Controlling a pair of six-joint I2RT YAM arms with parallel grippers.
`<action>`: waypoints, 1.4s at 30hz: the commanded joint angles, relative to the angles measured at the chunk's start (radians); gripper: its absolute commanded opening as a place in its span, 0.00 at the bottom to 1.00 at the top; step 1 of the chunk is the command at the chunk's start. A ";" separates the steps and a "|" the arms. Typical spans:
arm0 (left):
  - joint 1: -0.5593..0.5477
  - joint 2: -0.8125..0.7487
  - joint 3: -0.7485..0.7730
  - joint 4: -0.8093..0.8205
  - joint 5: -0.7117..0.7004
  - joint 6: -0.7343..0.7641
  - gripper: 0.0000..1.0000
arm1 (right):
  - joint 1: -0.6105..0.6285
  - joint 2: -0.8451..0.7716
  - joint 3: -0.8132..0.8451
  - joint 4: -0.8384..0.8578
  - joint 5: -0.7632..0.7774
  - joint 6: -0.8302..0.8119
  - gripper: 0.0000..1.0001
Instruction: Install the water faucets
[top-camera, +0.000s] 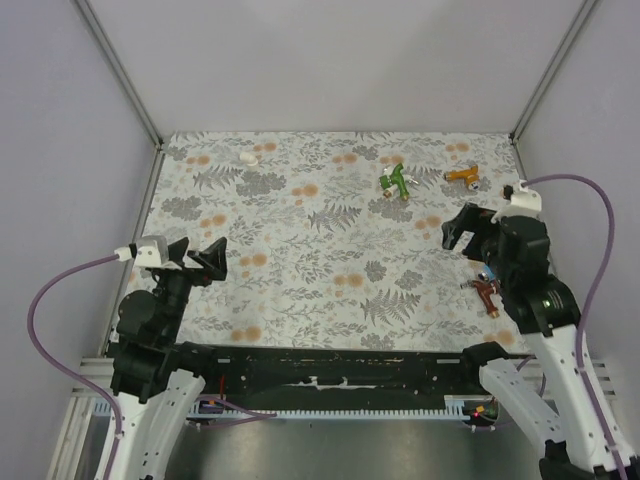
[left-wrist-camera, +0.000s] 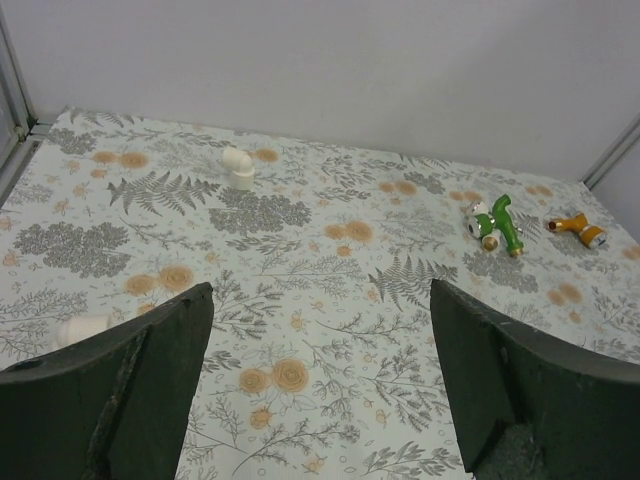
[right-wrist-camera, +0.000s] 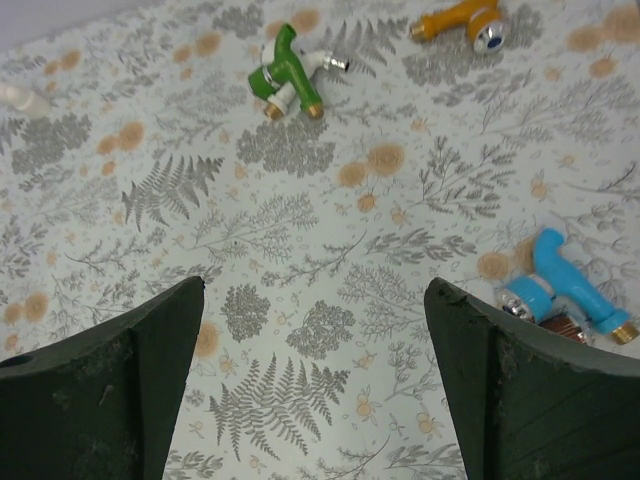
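Note:
Four water faucets lie on the floral table cover. The green faucet (top-camera: 395, 182) (left-wrist-camera: 497, 222) (right-wrist-camera: 285, 80) and the orange faucet (top-camera: 462, 176) (left-wrist-camera: 577, 228) (right-wrist-camera: 460, 18) rest at the far right. The blue faucet (right-wrist-camera: 560, 285) lies by my right finger, and the dark red faucet (top-camera: 487, 292) is just nearer me, partly hidden under the arm. My right gripper (top-camera: 462, 235) (right-wrist-camera: 315, 380) hovers open above the cover, nothing between its fingers. My left gripper (top-camera: 203, 255) (left-wrist-camera: 320, 370) is open and holds nothing at the near left, far from all the faucets.
A small white fitting (top-camera: 249, 156) (left-wrist-camera: 238, 167) (right-wrist-camera: 15, 95) stands at the far left of the cover. Another small white piece (left-wrist-camera: 80, 328) lies beside my left finger. Grey walls with metal corner posts (top-camera: 120, 70) close in the table.

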 joint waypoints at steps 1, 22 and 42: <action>-0.019 -0.029 0.044 -0.034 -0.011 0.066 0.94 | -0.001 0.207 0.004 0.029 -0.003 0.122 0.98; -0.037 0.024 0.032 -0.044 -0.012 0.050 0.95 | -0.291 1.233 0.454 0.365 0.011 0.060 0.97; -0.036 0.133 0.029 -0.023 0.021 0.096 0.93 | -0.461 1.707 0.898 0.238 -0.235 -0.036 0.76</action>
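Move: The orange faucet lies some 36 cm ahead of the right hand, about 12 cm to its right and roughly 27 cm below. The green faucet stands nearly level with the orange one, around 21 cm to its left; the blue faucet is about 8 cm ahead of the right hand and 14 cm to its right, on the table too. From the left hand, the orange faucet is about 38 cm ahead, 65 cm right and 28 cm below. To the orange faucet's thick handle end the right hand makes a long reach, about 30 cm forward and 25 cm down, first edging slightly left, then swinging well right. Its wrist tips down some 30 degrees and turns clockwise; the fingers narrow a little, straddling the handle without gripping. The empty left hand dips about 3 cm, tilting slightly down. ##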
